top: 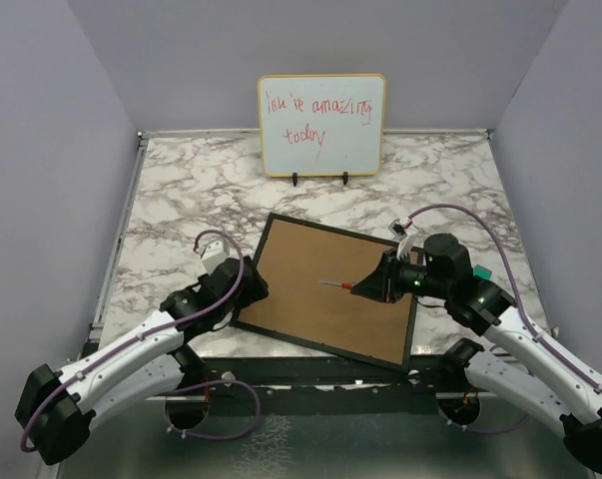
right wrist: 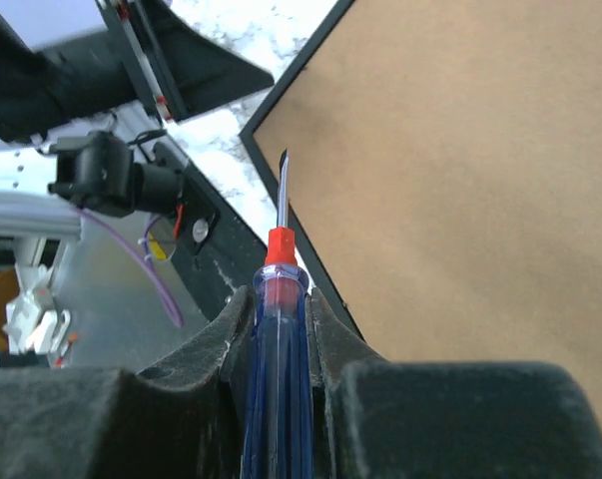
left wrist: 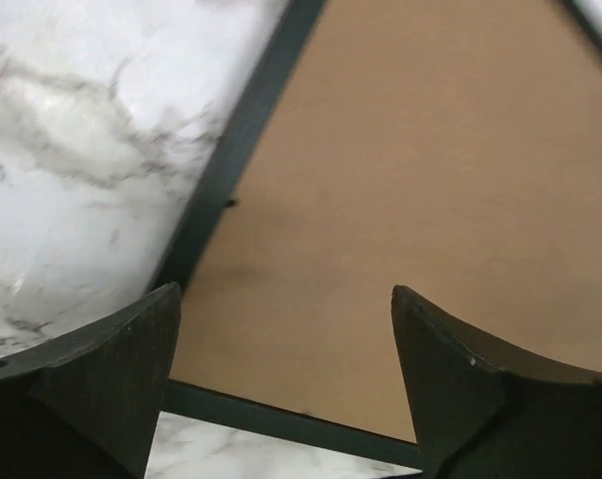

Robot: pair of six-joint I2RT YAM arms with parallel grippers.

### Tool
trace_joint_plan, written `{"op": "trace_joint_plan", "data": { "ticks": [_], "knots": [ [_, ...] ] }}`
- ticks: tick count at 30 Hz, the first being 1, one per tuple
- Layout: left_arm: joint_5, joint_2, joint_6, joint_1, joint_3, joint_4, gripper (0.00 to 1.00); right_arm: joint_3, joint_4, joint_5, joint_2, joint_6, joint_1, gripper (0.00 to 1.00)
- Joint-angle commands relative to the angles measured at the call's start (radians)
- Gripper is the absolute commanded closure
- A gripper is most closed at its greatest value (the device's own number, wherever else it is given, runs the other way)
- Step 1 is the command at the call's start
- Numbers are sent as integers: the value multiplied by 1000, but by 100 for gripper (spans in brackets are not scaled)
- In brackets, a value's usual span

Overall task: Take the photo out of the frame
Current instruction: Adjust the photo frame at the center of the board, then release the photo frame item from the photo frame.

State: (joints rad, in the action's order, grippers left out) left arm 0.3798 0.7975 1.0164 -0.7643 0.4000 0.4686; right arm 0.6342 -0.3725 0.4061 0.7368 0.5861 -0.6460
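Note:
The frame (top: 315, 346) lies face down on the marble table, its brown back panel (top: 310, 299) facing up. The photo is hidden under that panel. My left gripper (top: 249, 289) hovers over the frame's left corner, open and empty. In the left wrist view its jaws (left wrist: 286, 289) stand wide apart above the panel (left wrist: 410, 180) and the black frame edge (left wrist: 231, 160). My right gripper (top: 375, 284) is shut on a screwdriver (top: 338, 285) with a blue handle and a red collar. In the right wrist view the screwdriver (right wrist: 279, 379) points past the frame's corner (right wrist: 256, 135), held by that gripper (right wrist: 279, 294).
A whiteboard (top: 322, 125) with red handwriting stands on small feet at the back of the table. The near table edge (top: 310, 374) runs just below the frame. Grey walls close in both sides. The left arm's dark parts (right wrist: 111, 175) show in the right wrist view.

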Motion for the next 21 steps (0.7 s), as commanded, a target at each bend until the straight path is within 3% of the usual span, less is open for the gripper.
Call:
{"op": "trace_joint_plan", "data": {
  "ticks": [1, 4, 7, 11, 16, 21],
  "knots": [
    [-35, -20, -150, -12, 203, 100, 10, -25, 110, 152, 22, -99, 0, 99],
    [44, 12, -162, -12, 264, 171, 2, -46, 142, 144, 80, -83, 0, 99],
    [100, 27, -121, -12, 235, 181, 1, -83, 229, 141, 157, -13, 0, 99],
    [145, 51, -51, -10, 168, 161, 1, -163, 479, 134, 241, 88, -7, 99],
    [201, 7, 46, 10, 92, 147, 1, -140, 605, 62, 380, 61, -54, 99],
    [91, -74, 29, 119, -7, 83, 1, -91, 648, -35, 486, 27, -134, 99]
  ]
}}
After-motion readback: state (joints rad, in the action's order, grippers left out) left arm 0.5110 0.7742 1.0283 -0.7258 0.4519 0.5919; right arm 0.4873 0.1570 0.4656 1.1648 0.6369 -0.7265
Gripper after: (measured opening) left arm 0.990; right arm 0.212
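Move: The photo frame's left edge runs about 4 cm to the left hand's left and 3 cm below; its near left corner is some 7 cm back and 7 cm left. From the right hand, which holds the screwdriver, the brown panel's middle is roughly 7 cm ahead, 6 cm left and 16 cm below, with the frame's right edge about 13 cm right and 3 cm ahead at that same depth. Opening wider, left hand hops 9 cm up, then down-left; right, gripping screwdriver, sinks 8 cm leftward towards panel. ##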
